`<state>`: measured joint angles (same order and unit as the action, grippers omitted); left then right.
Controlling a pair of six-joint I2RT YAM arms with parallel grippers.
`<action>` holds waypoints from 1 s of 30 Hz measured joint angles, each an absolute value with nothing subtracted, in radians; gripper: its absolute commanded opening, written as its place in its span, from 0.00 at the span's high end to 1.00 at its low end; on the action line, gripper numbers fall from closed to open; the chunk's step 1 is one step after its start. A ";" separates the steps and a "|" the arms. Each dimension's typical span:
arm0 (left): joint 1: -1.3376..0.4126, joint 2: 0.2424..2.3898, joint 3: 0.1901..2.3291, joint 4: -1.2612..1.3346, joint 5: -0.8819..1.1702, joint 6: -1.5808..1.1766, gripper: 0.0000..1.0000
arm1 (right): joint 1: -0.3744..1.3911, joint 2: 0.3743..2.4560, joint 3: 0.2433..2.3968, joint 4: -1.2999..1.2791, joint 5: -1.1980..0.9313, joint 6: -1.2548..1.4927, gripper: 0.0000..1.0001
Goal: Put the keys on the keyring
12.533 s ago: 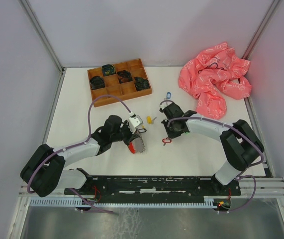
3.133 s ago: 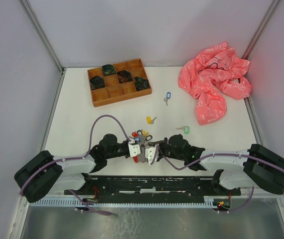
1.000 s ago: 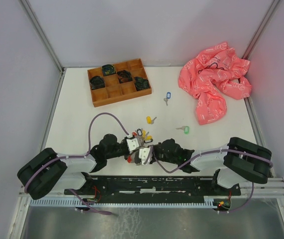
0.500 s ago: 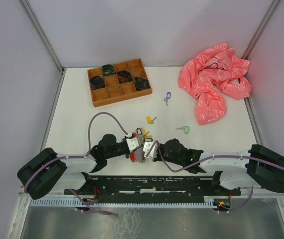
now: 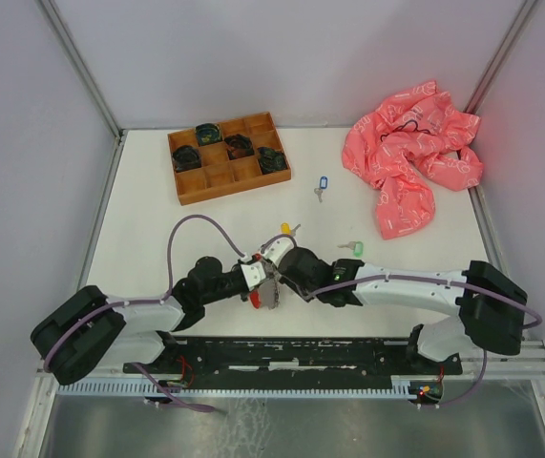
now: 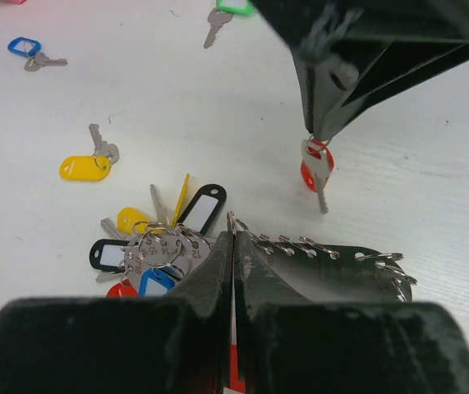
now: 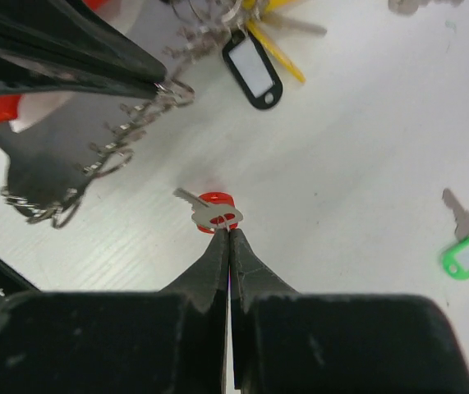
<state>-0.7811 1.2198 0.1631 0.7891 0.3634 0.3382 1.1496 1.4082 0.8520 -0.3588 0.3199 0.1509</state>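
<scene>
My left gripper is shut on the thin silvery keyring, low over the table near its front edge. A bunch of tagged keys hangs from the ring on the left, and a dark flap with several small rings lies to its right. My right gripper is shut on a red-tagged key, held just above the table a little ahead and right of the ring. Loose keys lie beyond: yellow tag, green tag, blue tag.
A wooden compartment tray with dark items stands at the back left. A crumpled pink bag fills the back right corner. Enclosure walls close in both sides and the back.
My right gripper has moved a little to the left, toward the bunch, carrying the red-tagged key. The left gripper has barely moved and still pinches the ring.
</scene>
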 measured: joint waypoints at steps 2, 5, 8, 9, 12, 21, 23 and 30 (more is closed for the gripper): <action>-0.781 1.214 0.163 0.790 0.358 0.338 0.97 | 1.139 1.449 0.872 -0.408 0.325 0.178 0.99; -0.781 1.214 0.163 0.795 0.348 0.338 0.97 | 1.099 1.504 0.906 -0.482 0.332 0.218 0.99; -0.781 1.214 0.163 0.796 0.345 0.338 0.97 | 1.048 1.548 0.928 -0.514 0.338 0.234 0.99; -0.781 1.214 0.163 0.796 0.345 0.338 0.97 | 1.033 1.561 0.934 -0.517 0.339 0.237 0.99; -0.781 1.214 0.163 0.796 0.344 0.338 0.97 | 0.989 1.603 0.962 -0.519 0.338 0.239 0.99; -0.781 1.214 0.163 0.796 0.342 0.338 0.97 | 0.934 1.645 1.044 -0.569 0.323 0.239 0.99; -0.781 1.214 0.163 0.796 0.342 0.338 0.97 | 0.934 1.621 1.045 -0.621 0.311 0.245 0.99; -0.781 1.211 0.163 0.796 0.342 0.338 0.97 | 0.934 1.561 1.074 -0.828 0.237 0.272 0.99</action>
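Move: The right hand already pinches the red-tagged key. The keyring case hangs in the left fingers, its middle about 7 cm to the right hand's left, 1 cm back and 5 cm below. From that hand the case's black tag lies 6 cm ahead and 4 cm left, the loose yellow-tagged key 12 cm straight ahead, and the green-tagged key 9 cm ahead, 14 cm right, all some 7 cm lower. From the left hand, the case sits about 3 cm back, level sideways, and 4 cm below. Keeping its pinch on the red-tagged key's small ring, the right hand carries it away from the keyring case: first down about 4 cm, rightward and some 6 cm forward over open table, then back most of that way, farther right and slightly up, ending 7 cm to the right. Its wrist turns some 30 degrees, the fingers going steeper and losing their leftward slant. The left hand holds the case still. ##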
